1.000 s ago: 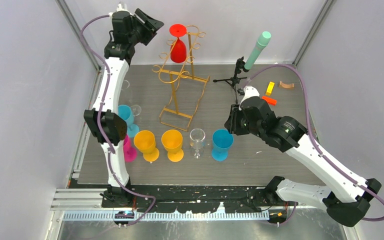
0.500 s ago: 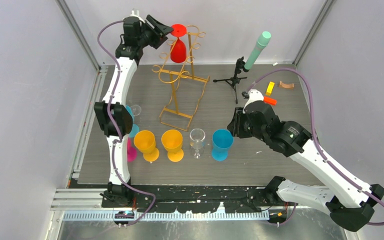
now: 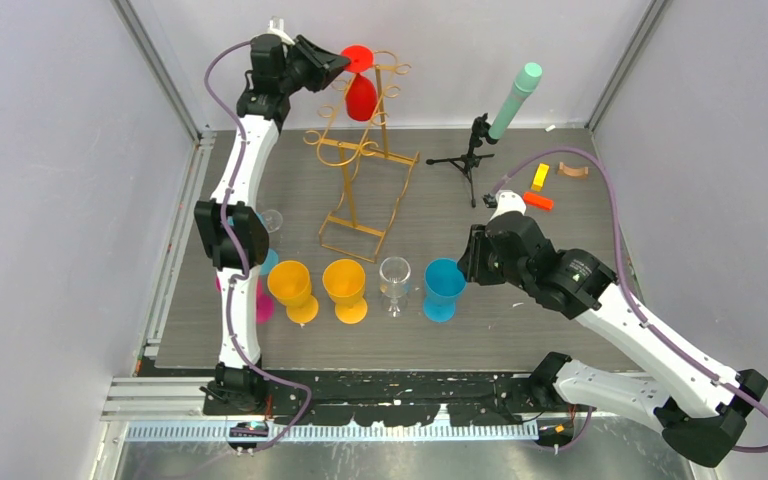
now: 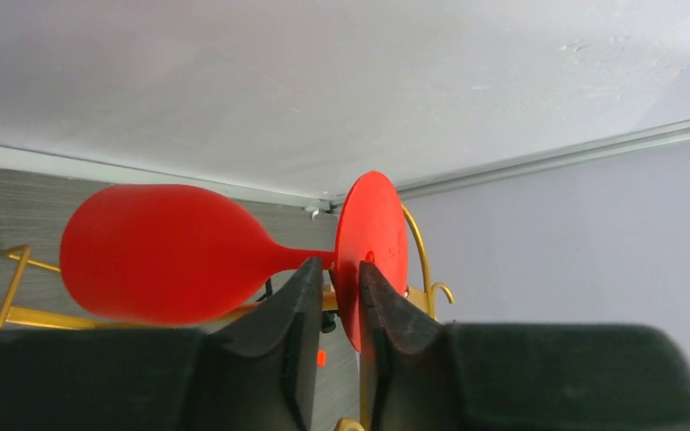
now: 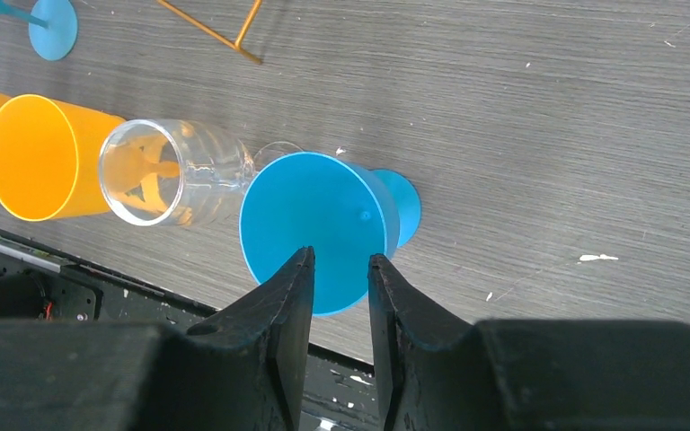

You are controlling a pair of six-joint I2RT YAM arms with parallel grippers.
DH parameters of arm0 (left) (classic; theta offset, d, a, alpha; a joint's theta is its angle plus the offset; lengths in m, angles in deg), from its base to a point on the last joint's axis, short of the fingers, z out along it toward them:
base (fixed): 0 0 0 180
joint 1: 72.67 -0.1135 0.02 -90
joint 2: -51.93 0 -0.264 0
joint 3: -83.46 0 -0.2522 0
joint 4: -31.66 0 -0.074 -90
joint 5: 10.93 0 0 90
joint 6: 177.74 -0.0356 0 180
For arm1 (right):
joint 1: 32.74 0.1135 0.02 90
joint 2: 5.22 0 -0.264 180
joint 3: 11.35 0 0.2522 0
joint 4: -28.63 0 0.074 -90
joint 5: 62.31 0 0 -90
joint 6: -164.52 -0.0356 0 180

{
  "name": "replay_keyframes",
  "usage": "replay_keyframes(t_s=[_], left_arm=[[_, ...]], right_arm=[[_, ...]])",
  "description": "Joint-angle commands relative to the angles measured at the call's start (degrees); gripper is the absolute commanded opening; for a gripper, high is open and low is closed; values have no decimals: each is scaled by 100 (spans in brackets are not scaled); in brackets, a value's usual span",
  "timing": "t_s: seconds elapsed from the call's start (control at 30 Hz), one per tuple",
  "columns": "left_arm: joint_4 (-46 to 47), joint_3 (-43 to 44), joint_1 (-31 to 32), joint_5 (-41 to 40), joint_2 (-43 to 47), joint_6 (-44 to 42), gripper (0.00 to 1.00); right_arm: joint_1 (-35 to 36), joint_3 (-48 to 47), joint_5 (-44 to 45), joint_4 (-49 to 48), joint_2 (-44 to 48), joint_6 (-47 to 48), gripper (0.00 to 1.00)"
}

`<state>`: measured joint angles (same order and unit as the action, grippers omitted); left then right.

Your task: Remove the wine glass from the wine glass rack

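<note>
A red wine glass [image 3: 360, 95] hangs upside down from the top of the gold wine glass rack [image 3: 355, 190]. My left gripper [image 3: 335, 62] is high at the back, level with the glass's foot. In the left wrist view the wine glass [image 4: 171, 251] lies sideways with its round foot between the fingers of the left gripper [image 4: 337, 267], which has closed onto the foot beside the stem. Gold rack wire [image 4: 418, 260] curves behind the foot. My right gripper [image 3: 468, 258] hovers well above the table by a blue cup [image 3: 444, 288]. Its jaws stand apart, nothing between them, in the wrist view [image 5: 340, 256].
Upright along the table's front stand two orange cups [image 3: 292, 288], a clear glass [image 3: 394, 280] and the blue cup [image 5: 314, 224]. A pink glass [image 3: 258, 300] and a blue one [image 3: 252, 230] sit behind the left arm. A black tripod with green tube [image 3: 500, 110] and small blocks [image 3: 540, 178] lie back right.
My left arm swung right to the red glass's foot and its jaws closed from wide apart onto it. The glass shifted slightly. The right arm drifted a little.
</note>
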<state>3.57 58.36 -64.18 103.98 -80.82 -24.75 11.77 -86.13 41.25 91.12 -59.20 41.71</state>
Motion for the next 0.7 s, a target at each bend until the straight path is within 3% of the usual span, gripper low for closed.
replay_keyframes(t_s=[0.0, 0.13, 0.2, 0.67], left_arm=[[362, 151, -5, 79, 102, 24, 19], [463, 95, -29, 57, 240, 36, 3], [754, 2, -63, 125, 313, 186, 0], [1117, -236, -198, -2, 567, 532, 2]], right_arm=[[22, 17, 150, -283, 106, -90, 34], [22, 66, 117, -338, 83, -110, 34], [22, 83, 108, -357, 77, -121, 34], [22, 186, 78, -551, 279, -144, 33]])
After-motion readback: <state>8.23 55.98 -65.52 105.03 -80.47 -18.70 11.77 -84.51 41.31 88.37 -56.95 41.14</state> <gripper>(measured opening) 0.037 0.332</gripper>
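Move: The red wine glass hangs upside down just ahead of the left fingers: its base disc is at finger height, its middle about 2 cm farther out, 2 cm right and 8 cm lower. The rack's rear post top stands level with the hand, some 7 cm right; the empty front hoops lie about 16 cm nearer the robot, with no side offset. From the right hand, the glass is roughly 42 cm ahead, 21 cm left and a little higher. Rising barely half a centimetre, the left hand shuts its fingers from above and below onto the near rim of the red glass's base disc and pinches it. Then it keeps that grip and eases about 1 cm to the left and very slightly forward, away from the rack's rear post's starting place, rolling some 5 degrees so that its left side dips. ##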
